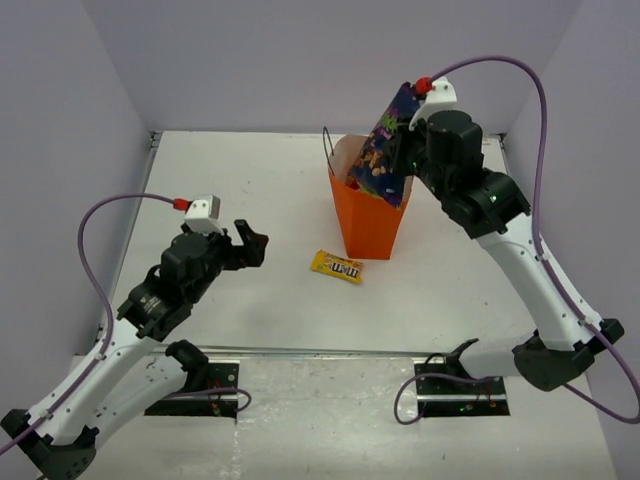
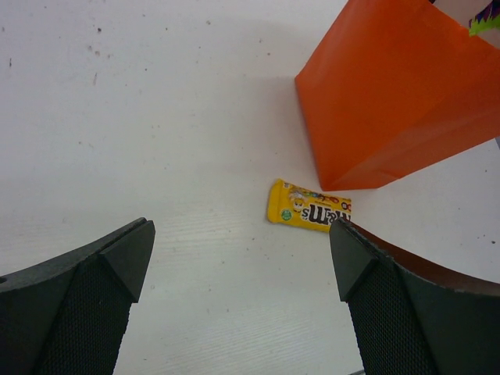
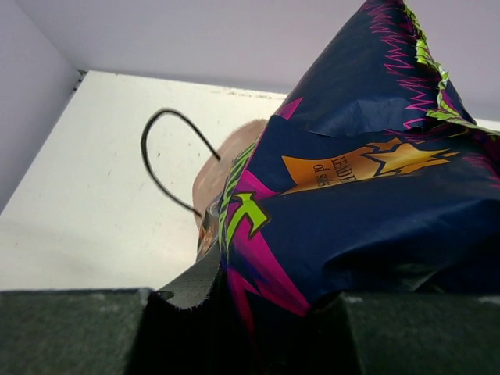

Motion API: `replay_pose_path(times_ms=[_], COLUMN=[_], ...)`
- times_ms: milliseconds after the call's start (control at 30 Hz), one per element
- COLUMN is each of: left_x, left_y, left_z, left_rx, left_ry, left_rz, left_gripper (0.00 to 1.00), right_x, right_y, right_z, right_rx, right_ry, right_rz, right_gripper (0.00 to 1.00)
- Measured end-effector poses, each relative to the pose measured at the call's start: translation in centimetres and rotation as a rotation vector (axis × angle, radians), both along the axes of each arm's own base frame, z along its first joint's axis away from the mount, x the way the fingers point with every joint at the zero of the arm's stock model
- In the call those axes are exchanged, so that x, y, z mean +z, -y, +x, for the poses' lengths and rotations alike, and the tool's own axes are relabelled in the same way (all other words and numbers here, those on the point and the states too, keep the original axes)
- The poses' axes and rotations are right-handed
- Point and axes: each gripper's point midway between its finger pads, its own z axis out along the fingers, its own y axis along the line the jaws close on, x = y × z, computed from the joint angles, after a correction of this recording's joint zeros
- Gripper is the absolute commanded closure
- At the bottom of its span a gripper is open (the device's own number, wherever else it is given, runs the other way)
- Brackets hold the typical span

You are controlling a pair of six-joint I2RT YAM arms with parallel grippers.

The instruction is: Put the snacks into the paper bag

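Note:
The orange paper bag (image 1: 368,222) stands upright at mid-table, also in the left wrist view (image 2: 391,101). My right gripper (image 1: 414,150) is shut on the large dark purple snack bag (image 1: 388,150), which tilts over the bag's mouth. In the right wrist view the purple bag (image 3: 367,203) fills the space between the jaws (image 3: 258,312); the paper bag's pale inside (image 3: 223,156) shows behind it. A small yellow pack (image 1: 336,266) lies flat on the table just in front of the paper bag (image 2: 308,207). My left gripper (image 1: 252,245) hangs open and empty to its left (image 2: 242,250).
A thin black cord handle (image 3: 156,156) loops up from the paper bag's left rim (image 1: 326,140). The white table (image 1: 250,180) is closed in by pale walls at the back and both sides. A metal rail (image 1: 300,350) runs along the near edge.

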Motion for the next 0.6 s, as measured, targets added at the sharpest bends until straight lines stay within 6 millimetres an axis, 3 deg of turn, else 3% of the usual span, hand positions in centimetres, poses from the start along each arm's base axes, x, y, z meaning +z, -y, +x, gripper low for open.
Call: replay_pose_path(times_ms=[267, 300, 333, 400, 433, 467, 600], left_x=[-1.0, -1.2, -1.5, -1.8, -1.9, -2.0, -1.9], left_y=[0.5, 0.6, 0.7, 0.8, 0.9, 0.9, 1.1], left_z=[0.1, 0.2, 0.2, 0.3, 0.3, 0.3, 0.3], left_rx=[-0.019, -0.022, -0.024, -0.028, -0.030, -0.032, -0.036], left_ry=[-0.022, -0.028, -0.034, -0.043, -0.047, -0.048, -0.044], left_rz=[0.007, 0.010, 0.013, 0.017, 0.019, 0.019, 0.014], left_gripper=[0.00, 0.00, 0.00, 0.00, 0.00, 0.00, 0.00], right_x=[3.4, 3.5, 3.6, 3.8, 4.2, 4.8, 7.1], right_y=[1.1, 1.2, 1.2, 1.1, 0.9, 0.8, 0.9], right_z=[2.9, 3.2, 3.5, 3.9, 4.2, 4.3, 4.5], right_rx=[-0.049, -0.054, -0.059, -0.060, -0.060, -0.059, -0.063], right_ry=[0.056, 0.058, 0.059, 0.066, 0.078, 0.094, 0.158], right_rz=[0.025, 0.026, 0.025, 0.027, 0.034, 0.041, 0.057], right_gripper=[0.98, 0.90, 0.60, 0.30, 0.09, 0.02, 0.01])
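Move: My right hand still holds the Krokant pack, its lower end already in the paper bag's mouth. The paper bag's middle lies about 6 cm ahead, 4 cm left and some 26 cm below that hand. The bag's left handle is about 11 cm ahead, 14 cm left and 5 cm lower, and the yellow M&M's pack roughly 4 cm back, 12 cm left and 41 cm below. From my left hand the paper bag is about 17 cm ahead, 28 cm right and 10 cm below. I carry the Krokant pack up and forward over the paper bag's mouth, then open my right fingers wide to let go of it and keep rising, about 7 cm up and 4 cm forward in all, the fingertips tipping up some 10 degrees. Meanwhile my left hand, open and empty, sinks about 2 cm and eases a little to the right. ##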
